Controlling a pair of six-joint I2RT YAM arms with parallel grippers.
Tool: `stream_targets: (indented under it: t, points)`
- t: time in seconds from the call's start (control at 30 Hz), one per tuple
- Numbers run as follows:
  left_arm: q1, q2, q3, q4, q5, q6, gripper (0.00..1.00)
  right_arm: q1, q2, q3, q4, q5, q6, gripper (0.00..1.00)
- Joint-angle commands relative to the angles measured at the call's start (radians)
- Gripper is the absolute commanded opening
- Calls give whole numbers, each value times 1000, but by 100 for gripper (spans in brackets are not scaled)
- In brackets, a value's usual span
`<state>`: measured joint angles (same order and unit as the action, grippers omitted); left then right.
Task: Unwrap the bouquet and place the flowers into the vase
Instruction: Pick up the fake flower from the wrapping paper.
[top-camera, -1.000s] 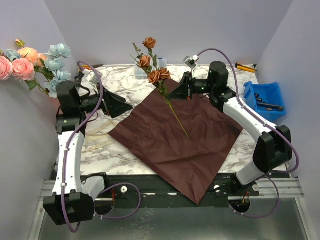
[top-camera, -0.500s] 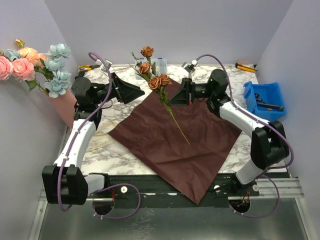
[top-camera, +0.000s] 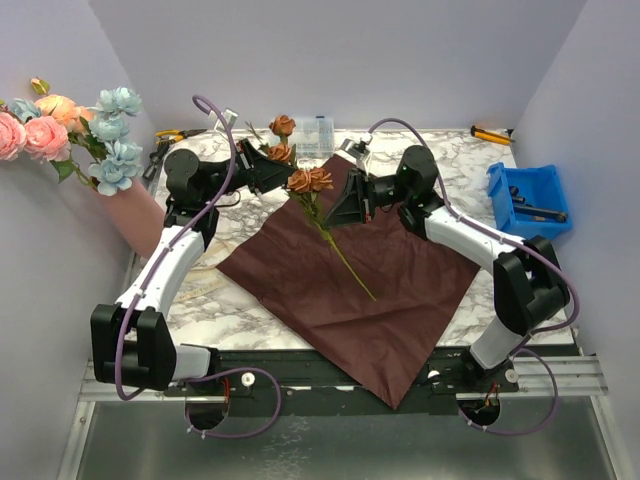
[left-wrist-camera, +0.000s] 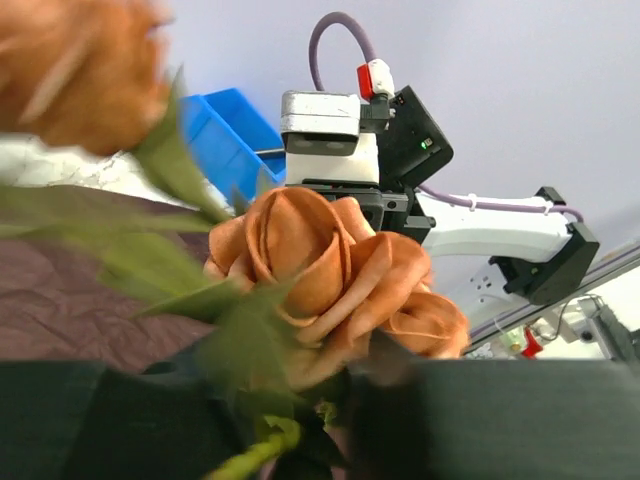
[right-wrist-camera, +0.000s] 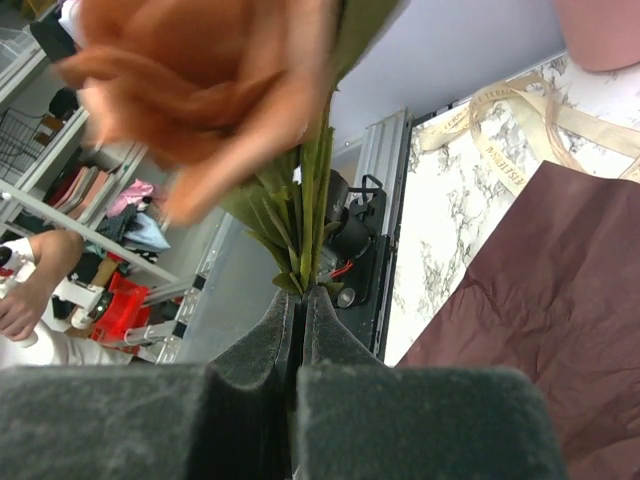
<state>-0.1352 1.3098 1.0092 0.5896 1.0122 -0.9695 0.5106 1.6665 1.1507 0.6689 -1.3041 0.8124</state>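
The bouquet is undone: its dark maroon sheet (top-camera: 390, 270) lies flat on the marble table. My right gripper (top-camera: 338, 213) is shut on the green stem of a spray of brownish-orange flowers (top-camera: 310, 180) and holds it up above the sheet; in the right wrist view the gripper (right-wrist-camera: 300, 295) pinches the stem below a bloom (right-wrist-camera: 200, 80). My left gripper (top-camera: 278, 172) reaches in from the left, and in its wrist view it (left-wrist-camera: 325, 400) stands narrowed round the base of the orange blooms (left-wrist-camera: 320, 260); whether it presses on them I cannot tell. The salmon-pink vase (top-camera: 140, 215) stands far left with pink and blue flowers (top-camera: 60, 125) in it.
A loose beige ribbon (right-wrist-camera: 500, 120) lies on the table left of the sheet. At the right edge sits a blue bin (top-camera: 528, 200) with tools in it. A clear plastic box (top-camera: 315, 133) and a yellow tool (top-camera: 490, 133) are at the back. The sheet's near corner hangs over the table's front edge.
My left arm moved a little rightward to the orange spray and its jaws narrowed round the blooms. The right gripper brought the spray a little toward the table's front edge.
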Motion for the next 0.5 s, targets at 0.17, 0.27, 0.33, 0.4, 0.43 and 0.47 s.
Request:
stream_targets:
  t: [0.17,0.27,0.33,0.4,0.43,0.47]
  points:
    - [-10,-63,8,26,31,-35,0,1,-56,25,-285,3,-243,33]
    - [2,-135,31,-246,1,126,0,-4,-93,27,-392,32,-328,61]
    - [0,-181,81,-496,-74,319,0,-14,-115,23,-453,52,-376,74]
    - [3,-209,143,-730,-150,465,0,-22,-134,20,-493,73,-409,83]
    - [3,-230,166,-808,-192,515,0,-25,-144,18,-506,82,-424,88]
    - [3,-249,181,-884,-240,573,0,-26,-153,17,-524,89,-436,92]
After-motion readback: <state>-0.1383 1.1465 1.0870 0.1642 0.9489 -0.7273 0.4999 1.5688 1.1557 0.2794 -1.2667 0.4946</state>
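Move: Right beside the left fingertips, about 1 cm farther right, runs the fake flower's upper stem. The lowest rose sits roughly 4 cm to this hand's right and 4 cm above, level with it fore and aft. The wrapping paper's middle lies some 35 cm below, about 12 cm right and 8 cm back. From the right hand, still pinching the stem lower down, that upper stem is about 4 cm ahead, 6 cm left and 5 cm higher. Taking over the fake flower from the right hand, the left fingers shut on its upper stem just under the roses, then that hand draws back about 2.5 cm while rising 1.5 cm, swinging a little left at the end. The right hand sinks roughly 1.5 cm as its fingers open wide and let go of the lower stem, then eases about 1 cm to the right. ##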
